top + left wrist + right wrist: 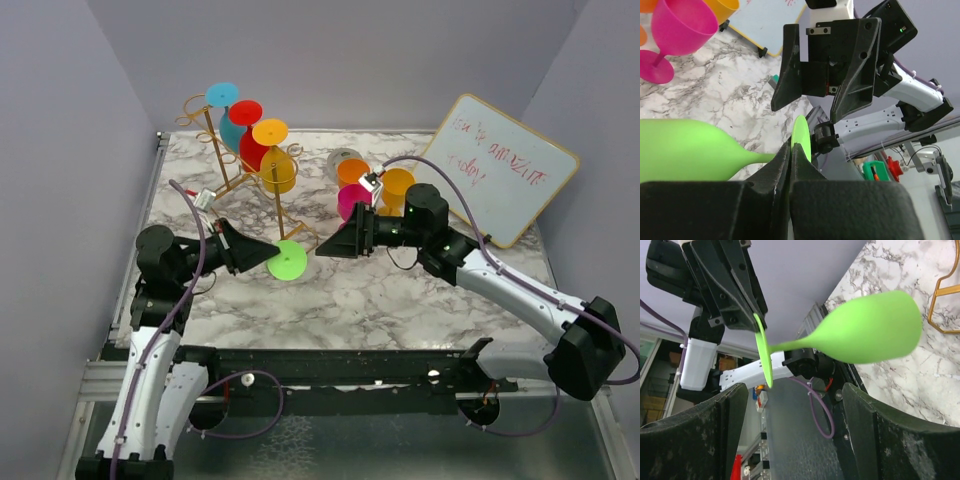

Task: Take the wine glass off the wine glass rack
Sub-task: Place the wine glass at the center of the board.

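A green wine glass (685,150) hangs in the air, held by its round foot (287,262), and my left gripper (791,147) is shut on that foot's rim. In the right wrist view the green glass (870,330) lies sideways, its bowl over the marble. My right gripper (322,247) faces the left one from close by. It is open (795,395), with the glass just beyond its fingertips and nothing between them. The gold wine glass rack (215,140) stands at the back left, with blue (229,125), red (250,140) and yellow (277,165) glasses hanging on it.
Grey (343,160), orange (353,171), yellow (397,186) and pink (352,200) glasses stand together on the marble table (400,300) behind my right gripper. A whiteboard (505,170) leans at the back right. The rack's wire base (300,232) reaches toward the grippers.
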`<action>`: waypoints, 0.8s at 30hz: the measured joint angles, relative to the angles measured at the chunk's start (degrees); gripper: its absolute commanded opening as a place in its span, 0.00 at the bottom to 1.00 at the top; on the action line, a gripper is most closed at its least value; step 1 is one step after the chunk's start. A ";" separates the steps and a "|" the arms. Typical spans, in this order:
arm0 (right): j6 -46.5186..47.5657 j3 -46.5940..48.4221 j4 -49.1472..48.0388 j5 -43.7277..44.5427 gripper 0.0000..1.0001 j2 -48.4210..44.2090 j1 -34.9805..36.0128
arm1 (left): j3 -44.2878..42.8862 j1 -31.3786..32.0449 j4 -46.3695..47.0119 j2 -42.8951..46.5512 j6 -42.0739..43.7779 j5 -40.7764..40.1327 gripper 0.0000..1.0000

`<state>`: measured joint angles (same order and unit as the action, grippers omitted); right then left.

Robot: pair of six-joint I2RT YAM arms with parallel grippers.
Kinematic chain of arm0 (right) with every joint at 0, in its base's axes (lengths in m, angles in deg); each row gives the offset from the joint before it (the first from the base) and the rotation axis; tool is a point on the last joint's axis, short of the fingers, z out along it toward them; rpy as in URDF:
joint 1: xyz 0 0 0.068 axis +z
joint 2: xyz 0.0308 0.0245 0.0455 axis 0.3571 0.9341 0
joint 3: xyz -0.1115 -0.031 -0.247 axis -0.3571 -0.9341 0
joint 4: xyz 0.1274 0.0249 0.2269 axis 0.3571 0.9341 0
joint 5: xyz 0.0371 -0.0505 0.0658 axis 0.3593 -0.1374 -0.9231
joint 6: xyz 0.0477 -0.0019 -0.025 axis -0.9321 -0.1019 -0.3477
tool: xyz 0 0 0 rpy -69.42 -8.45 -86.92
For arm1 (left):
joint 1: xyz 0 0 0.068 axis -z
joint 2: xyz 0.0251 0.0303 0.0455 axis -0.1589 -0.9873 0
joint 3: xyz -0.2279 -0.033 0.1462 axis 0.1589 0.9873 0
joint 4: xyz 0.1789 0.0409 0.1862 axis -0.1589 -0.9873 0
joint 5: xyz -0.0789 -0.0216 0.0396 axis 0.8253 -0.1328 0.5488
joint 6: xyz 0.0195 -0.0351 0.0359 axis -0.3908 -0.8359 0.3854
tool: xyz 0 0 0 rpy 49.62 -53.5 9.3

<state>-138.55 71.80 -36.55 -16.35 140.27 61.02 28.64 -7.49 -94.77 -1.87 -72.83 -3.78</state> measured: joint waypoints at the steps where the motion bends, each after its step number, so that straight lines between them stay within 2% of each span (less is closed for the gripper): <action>1: -0.50 0.00 -0.81 -0.04 0.81 0.37 0.09 | 0.11 2.21 1.68 -0.55 -0.39 -2.14 0.00; 4: -1.40 0.00 -2.16 -0.07 0.77 1.49 0.24 | 0.81 7.13 4.48 -1.66 -1.25 -5.70 0.00; 7: -1.49 0.17 -2.27 -0.09 0.64 2.62 0.68 | 1.77 11.26 7.98 -3.34 -2.05 -9.51 0.00; 9: -1.27 0.55 -2.16 -0.22 0.50 3.43 0.94 | 2.01 14.45 9.49 -4.83 -2.12 -12.59 0.00; 12: -0.68 1.29 -1.73 -0.50 0.38 4.37 1.18 | 2.47 17.38 10.40 -5.84 -2.12 -16.00 0.00; 14: -0.28 1.36 -1.44 -0.52 0.34 4.52 1.20 | 2.60 18.12 10.93 -6.05 -2.01 -17.86 0.00; 19: 0.59 1.38 -1.16 0.17 0.32 4.50 1.20 | 2.60 18.25 10.10 -6.10 -0.46 -21.03 0.00; 22: 1.29 1.38 -0.79 0.68 0.23 4.44 1.20 | 2.60 18.25 8.35 -6.08 0.79 -22.43 0.00; 24: 1.95 1.40 -0.07 1.20 0.10 4.39 1.20 | 2.54 18.25 7.65 -6.05 1.16 -22.80 0.00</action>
<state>-136.61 73.20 -36.61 -15.15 144.66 62.22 31.18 10.76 -87.12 -7.93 -71.67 -26.58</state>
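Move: The left hand holds the green wine glass by its foot, bowl hanging down; the open right gripper waits some 12 cm to its right and about 1 cm ahead, level with it. From the right hand that foot is roughly 8 cm left, 2 cm back, at its height. The standing magenta glass is about 15 cm ahead of the right hand, 8 cm right and 18 cm below; the orange one some 24 cm ahead, 8 cm right and equally low. Keeping its pinch on the green glass's foot, the left hand carries it about 5 cm to the right towards the right gripper, easing forward as it goes, then on forward and slightly down, about 3 cm forward and 2 cm down in all. The right hand comes to meet it, sinking about 2 cm and shifting 1.5 cm left with its fingers still aimed left, and closes them from wide open to nearly shut, one finger above and one below the free edge of the foot. ##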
